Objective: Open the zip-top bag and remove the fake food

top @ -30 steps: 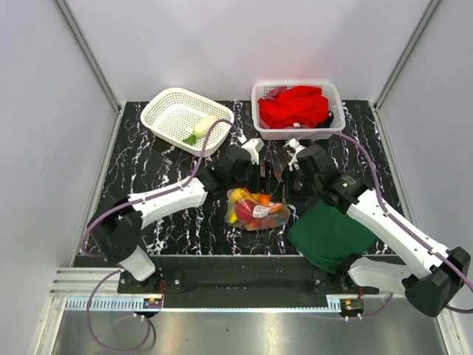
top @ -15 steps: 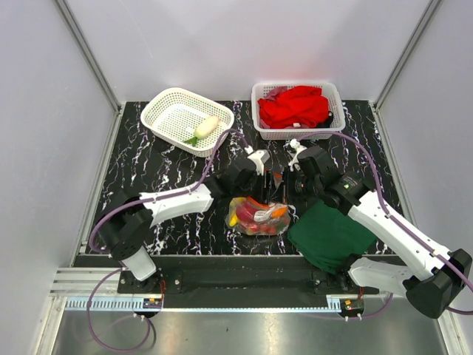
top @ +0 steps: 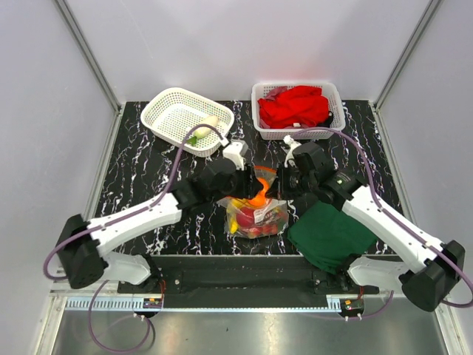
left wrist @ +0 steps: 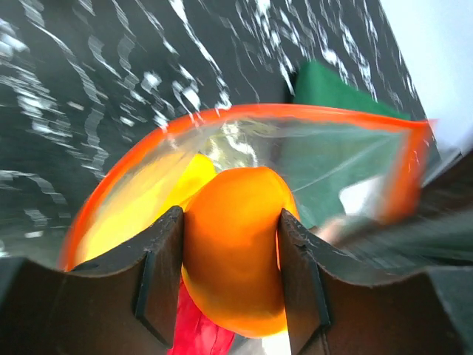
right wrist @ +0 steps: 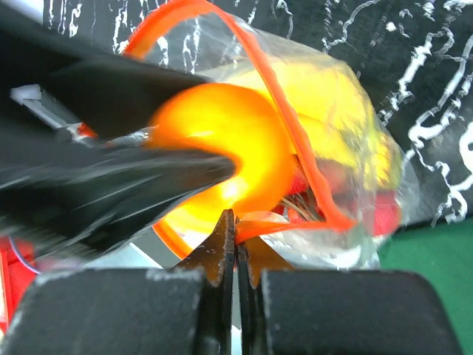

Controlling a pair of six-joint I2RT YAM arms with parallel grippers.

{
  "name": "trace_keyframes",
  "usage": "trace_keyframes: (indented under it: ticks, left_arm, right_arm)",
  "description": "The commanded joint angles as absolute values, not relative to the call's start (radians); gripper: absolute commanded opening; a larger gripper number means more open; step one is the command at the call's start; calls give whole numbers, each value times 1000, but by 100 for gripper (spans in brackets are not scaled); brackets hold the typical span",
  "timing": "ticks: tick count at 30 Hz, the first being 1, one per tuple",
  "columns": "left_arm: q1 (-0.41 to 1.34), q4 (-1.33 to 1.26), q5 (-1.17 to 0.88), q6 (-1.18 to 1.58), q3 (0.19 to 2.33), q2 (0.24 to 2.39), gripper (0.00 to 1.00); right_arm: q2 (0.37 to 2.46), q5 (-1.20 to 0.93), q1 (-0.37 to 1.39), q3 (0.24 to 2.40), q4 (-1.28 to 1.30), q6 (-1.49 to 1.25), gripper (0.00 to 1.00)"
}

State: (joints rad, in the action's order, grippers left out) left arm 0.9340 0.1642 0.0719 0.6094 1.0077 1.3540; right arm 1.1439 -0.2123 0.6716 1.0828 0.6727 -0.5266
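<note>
The zip-top bag lies on the black marble table between the two arms, its orange-red zip mouth held open and raised. My left gripper reaches into that mouth and is shut on the orange, one piece of the fake food. The orange shows at the bag's opening. Yellow and red pieces stay inside the bag. My right gripper is shut on the zip edge of the bag, right beside the orange.
A white basket at the back left holds a pale white vegetable. A second white basket at the back right holds red cloth. A dark green folded cloth lies under the right arm near the front edge.
My left gripper has gone into the bag's mouth and closed on the orange, and its arm has swung higher and to the left. The bag's mouth has risen. The right gripper keeps its grip.
</note>
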Motion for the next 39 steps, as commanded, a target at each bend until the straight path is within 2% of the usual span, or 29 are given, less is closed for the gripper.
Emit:
trace_keyframes:
  ticks: [1, 10, 16, 20, 26, 32, 38, 39]
  left_arm:
    - [956, 187, 271, 529, 999, 1223, 0]
    - [910, 239, 357, 408, 1114, 1108, 0]
    - [635, 233, 224, 411, 1203, 1134, 0]
    - [448, 189, 132, 433, 1262, 1268, 0]
    - [301, 155, 38, 463, 1423, 1549, 0]
    - [221, 187, 6, 475, 1620, 1810, 0]
    - [202, 242, -38, 469, 1678, 1980, 0]
    - [202, 244, -41, 462, 1677, 1994, 14]
  right_arm:
    - [1222, -255, 675, 1166, 574, -483, 0]
    - [1397, -216, 675, 1316, 563, -437, 0]
    - [1450, -218, 675, 1353, 566, -425, 0]
    - [1459, -227, 673, 1356, 568, -420, 0]
    - [1436, -236, 675, 1342, 566, -414, 0]
    - [1411, -232, 673, 1336, 581, -399, 0]
    - [1408, -236, 673, 1344, 584, -391, 0]
    - [1413, -239, 673, 1347, 586, -394, 0]
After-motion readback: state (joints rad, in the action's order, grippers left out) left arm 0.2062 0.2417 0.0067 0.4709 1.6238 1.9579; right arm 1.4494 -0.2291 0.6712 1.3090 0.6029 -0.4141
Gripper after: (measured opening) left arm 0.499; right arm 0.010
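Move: The left hand already holds the orange at the bag's mouth. The white basket's middle lies about 33 cm ahead, 25 cm to its left and 14 cm below; the white radish in it is some 32 cm ahead, 18 cm left. The fruit-filled part of the bag sits about 5 cm back and 11 cm down, straight behind it. From the right hand, pinching the bag's rim, that part is about 5 cm back, 6 cm left, and the basket 34 cm ahead, 31 cm left. Up and to its left first, the left hand draws the orange clear of the bag, then sweeps it forward about 30 cm to the basket, turning some 35 degrees counter-clockwise, and sinks over the basket with its grip kept. Meanwhile the right hand, still pinching the rim, carries it forward and left, then holds there. ##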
